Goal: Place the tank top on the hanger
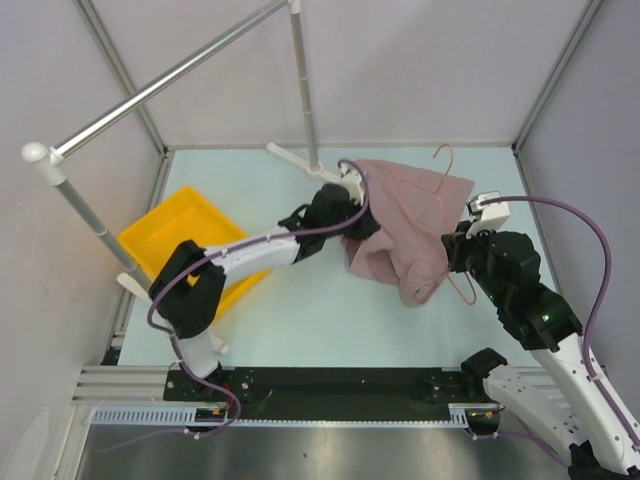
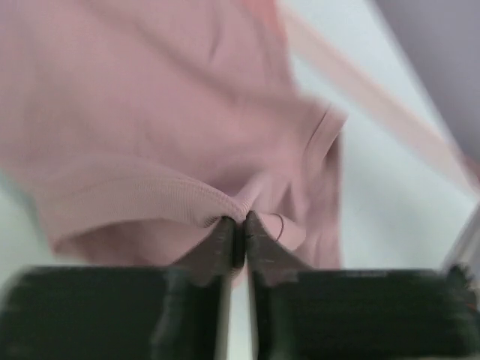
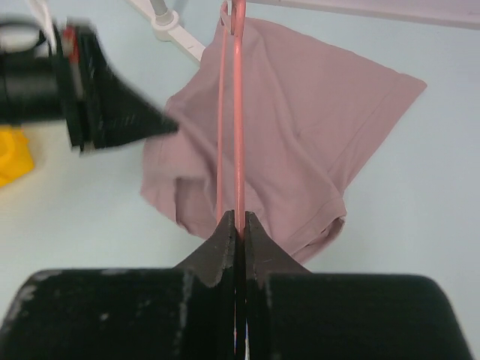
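The mauve-pink tank top [image 1: 405, 225] lies bunched on the table at back centre-right, with the thin pink wire hanger [image 1: 443, 152] across it and the hook pointing to the back. My left gripper [image 1: 352, 215] is at the top's left edge, shut on a ribbed hem [image 2: 238, 219]. The fabric [image 2: 150, 135] covers the upper left and middle of the left wrist view. My right gripper [image 1: 462, 245] is at the top's right side, shut on the hanger's wire [image 3: 239, 217]. The wire [image 3: 238, 112] runs straight away over the top [image 3: 300, 127]. The left gripper [image 3: 112, 105] shows at upper left there.
A yellow bin [image 1: 185, 240] stands at the left beside the left arm. A thick grey rail [image 1: 170, 75] crosses the back left on a post [image 1: 305, 90], whose white foot [image 1: 290, 158] is just behind the left gripper. Grey walls enclose the table.
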`<state>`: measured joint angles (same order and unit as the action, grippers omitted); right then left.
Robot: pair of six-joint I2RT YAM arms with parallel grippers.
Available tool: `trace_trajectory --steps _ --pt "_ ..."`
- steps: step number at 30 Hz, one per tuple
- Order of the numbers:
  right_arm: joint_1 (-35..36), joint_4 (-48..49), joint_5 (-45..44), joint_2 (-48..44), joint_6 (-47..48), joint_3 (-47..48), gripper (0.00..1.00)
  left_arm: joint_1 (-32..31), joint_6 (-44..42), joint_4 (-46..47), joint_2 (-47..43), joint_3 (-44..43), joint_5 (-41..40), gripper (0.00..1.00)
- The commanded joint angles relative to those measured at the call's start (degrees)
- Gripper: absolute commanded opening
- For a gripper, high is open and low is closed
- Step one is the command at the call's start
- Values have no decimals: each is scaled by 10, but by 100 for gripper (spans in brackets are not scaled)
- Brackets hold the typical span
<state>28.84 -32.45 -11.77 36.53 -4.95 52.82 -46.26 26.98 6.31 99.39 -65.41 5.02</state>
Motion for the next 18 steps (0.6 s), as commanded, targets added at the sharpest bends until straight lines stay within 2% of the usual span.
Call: trace_trajectory --steps 1,3,5,6,12,15,18 --pt "-5 6 -9 -2 -5 10 0 67 -21 -40 131 -156 97 35" --pt "-6 1 -11 -4 -8 9 0 78 -25 -54 160 -192 137 62" --pt "-7 -4 -13 -9 -9 9 0 77 -31 -36 142 -167 127 71" --pt "-6 -6 -16 -10 -8 8 0 76 -32 -20 124 -117 115 76" --pt "-9 -2 -10 -11 -7 6 0 72 -11 109 34 64 133 77" --pt "-10 -2 -7 -9 -9 2 0 62 -11 156 37 80 150 76" --pt "-10 -1 -4 -9 -10 -1 0 43 -36 147 63 40 153 73"
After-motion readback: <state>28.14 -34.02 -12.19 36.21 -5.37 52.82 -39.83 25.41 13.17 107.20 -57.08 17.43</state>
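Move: The left gripper holds the tank top's near-left edge lifted in its shut fingers; the tank top's middle lies some 7 cm ahead, 8 cm to its right and 11 cm below. The hanger's middle hangs about 17 cm to the gripper's right, level with it fore and aft, 14 cm higher. The rack foot is roughly 21 cm ahead and 14 cm left, 10 cm below. From the right hand, the tank top is about 16 cm ahead, 9 cm left and 27 cm down. Fling the left gripper forward and up over the tank top, about 8 cm forward, opening the fingers wide on the way to let go of the pinched edge. Then swing it back and steeply down, some 13 cm, bearing a little left and tipping the fingers slightly farther down, to finish low and open at the tank top's near-left edge. ##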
